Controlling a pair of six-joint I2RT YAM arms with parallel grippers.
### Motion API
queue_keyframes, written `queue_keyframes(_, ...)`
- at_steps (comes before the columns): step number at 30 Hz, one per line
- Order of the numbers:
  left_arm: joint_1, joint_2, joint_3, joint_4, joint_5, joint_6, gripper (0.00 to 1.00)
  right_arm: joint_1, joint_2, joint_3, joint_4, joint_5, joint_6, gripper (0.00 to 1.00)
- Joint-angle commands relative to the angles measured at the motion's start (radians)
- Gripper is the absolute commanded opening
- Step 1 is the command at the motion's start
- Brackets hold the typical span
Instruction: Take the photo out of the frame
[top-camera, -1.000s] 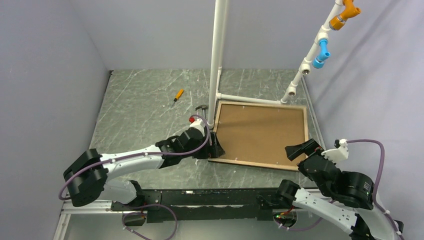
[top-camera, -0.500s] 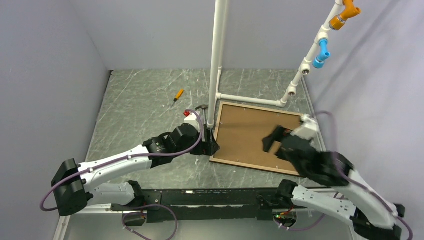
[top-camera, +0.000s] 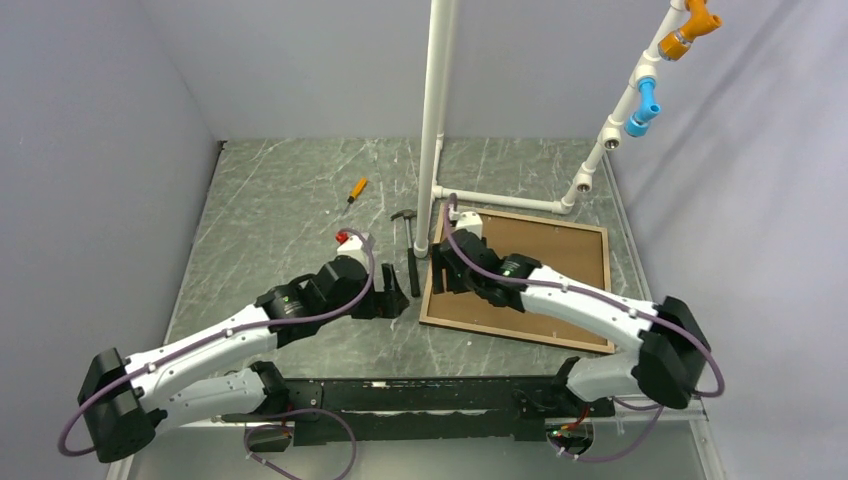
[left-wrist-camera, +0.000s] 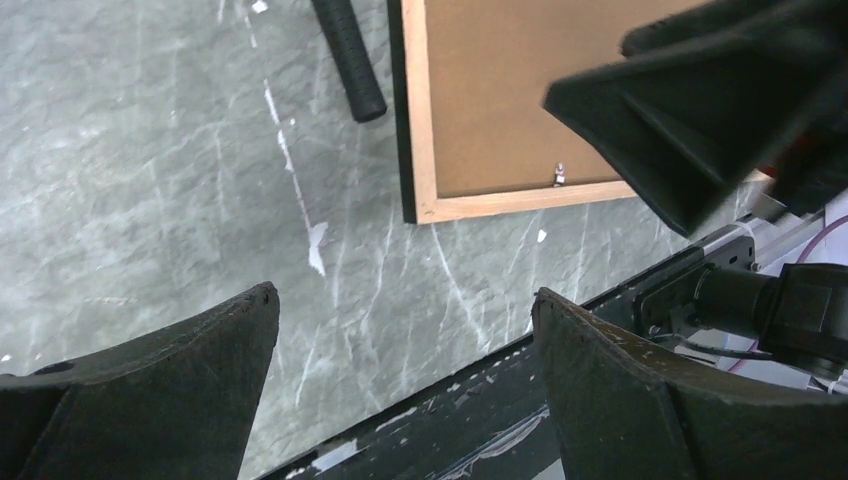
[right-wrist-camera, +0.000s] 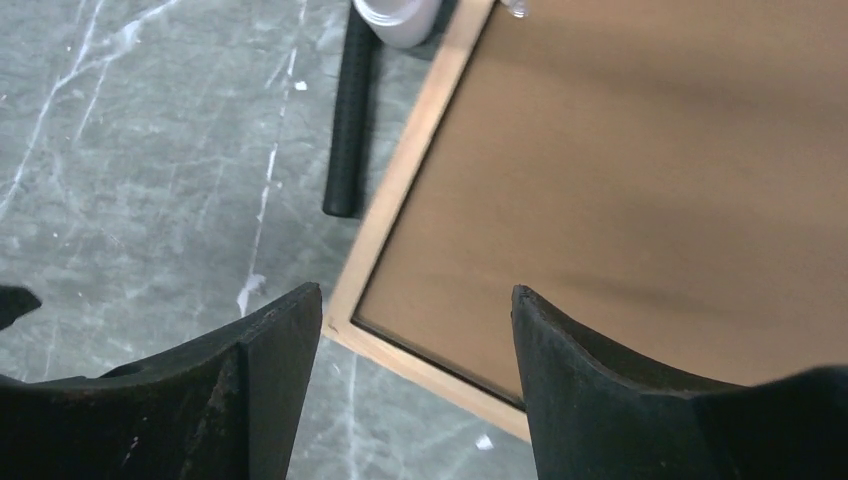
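The frame (top-camera: 515, 334) lies face down on the table, right of centre; its pale wood rim and black outer edge (left-wrist-camera: 403, 120) show. The brown back board of the photo (top-camera: 560, 262) fills it; the printed side is hidden. My right gripper (top-camera: 440, 275) hovers open above the frame's left edge. In the right wrist view its jaws straddle the near left corner of the rim (right-wrist-camera: 400, 190) and board (right-wrist-camera: 620, 170) without touching. My left gripper (top-camera: 393, 303) stands open over bare table just left of that corner (left-wrist-camera: 420, 210), holding nothing.
A black-handled hammer (top-camera: 410, 252) lies along the frame's left side. A white pipe stand (top-camera: 432, 130) rises at the frame's far left corner, its base pipe (top-camera: 500, 198) running behind the frame. A small orange screwdriver (top-camera: 356, 189) lies farther back left.
My right arm has swung from the right side across the board to the frame's left edge. My left gripper has drawn back leftward off the frame's near corner.
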Motion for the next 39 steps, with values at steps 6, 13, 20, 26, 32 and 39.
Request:
queue_keyframes(6,0.022,-0.144,-0.079,-0.068,-0.012,-0.045,0.99,0.161,0.27,0.089,0.087,0.163,0.18,0.7)
queue_keyframes(13,0.026,-0.202,-0.103,-0.073,0.013,-0.063,1.0,0.198,0.382,0.089,0.078,0.242,0.232,0.52)
queue_keyframes(20,0.027,-0.237,-0.095,-0.083,0.005,-0.065,0.99,0.218,0.454,0.132,0.095,0.227,0.22,0.46)
queue_keyframes(26,0.027,-0.25,-0.09,-0.088,0.011,-0.059,0.99,0.24,0.501,0.178,0.059,0.247,0.242,0.46)
queue_keyframes(32,0.027,-0.26,-0.084,-0.096,0.007,-0.055,0.99,0.254,0.539,0.156,-0.013,0.292,0.331,0.4)
queue_keyframes(39,0.026,-0.243,-0.07,-0.1,0.006,-0.044,0.99,0.341,0.456,0.068,0.006,0.331,0.32,0.25)
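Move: The frame lies face down. The stretch of its left wooden rail just out from the near-left corner is about 6 cm left of the right hand, 2 cm back and 11 cm below. At about that same depth, the middle of the hammer's handle lies 10 cm left and 7 cm ahead of the right hand, the pipe's foot 8 cm left and 12 cm ahead. From the left hand that rail stretch is about 8 cm right, 3 cm ahead and 12 cm down. Down some 10 cm and left about 6 goes the right hand, most of the leftward part early, onto the frame's left rail near the near-left corner. It rolls some 10 degrees, left side lowering, and narrows its fingers to well under half of their starting gap, one on each side of the rail. The left hand, still wide open, backs off left and towards its base, away from the frame. ##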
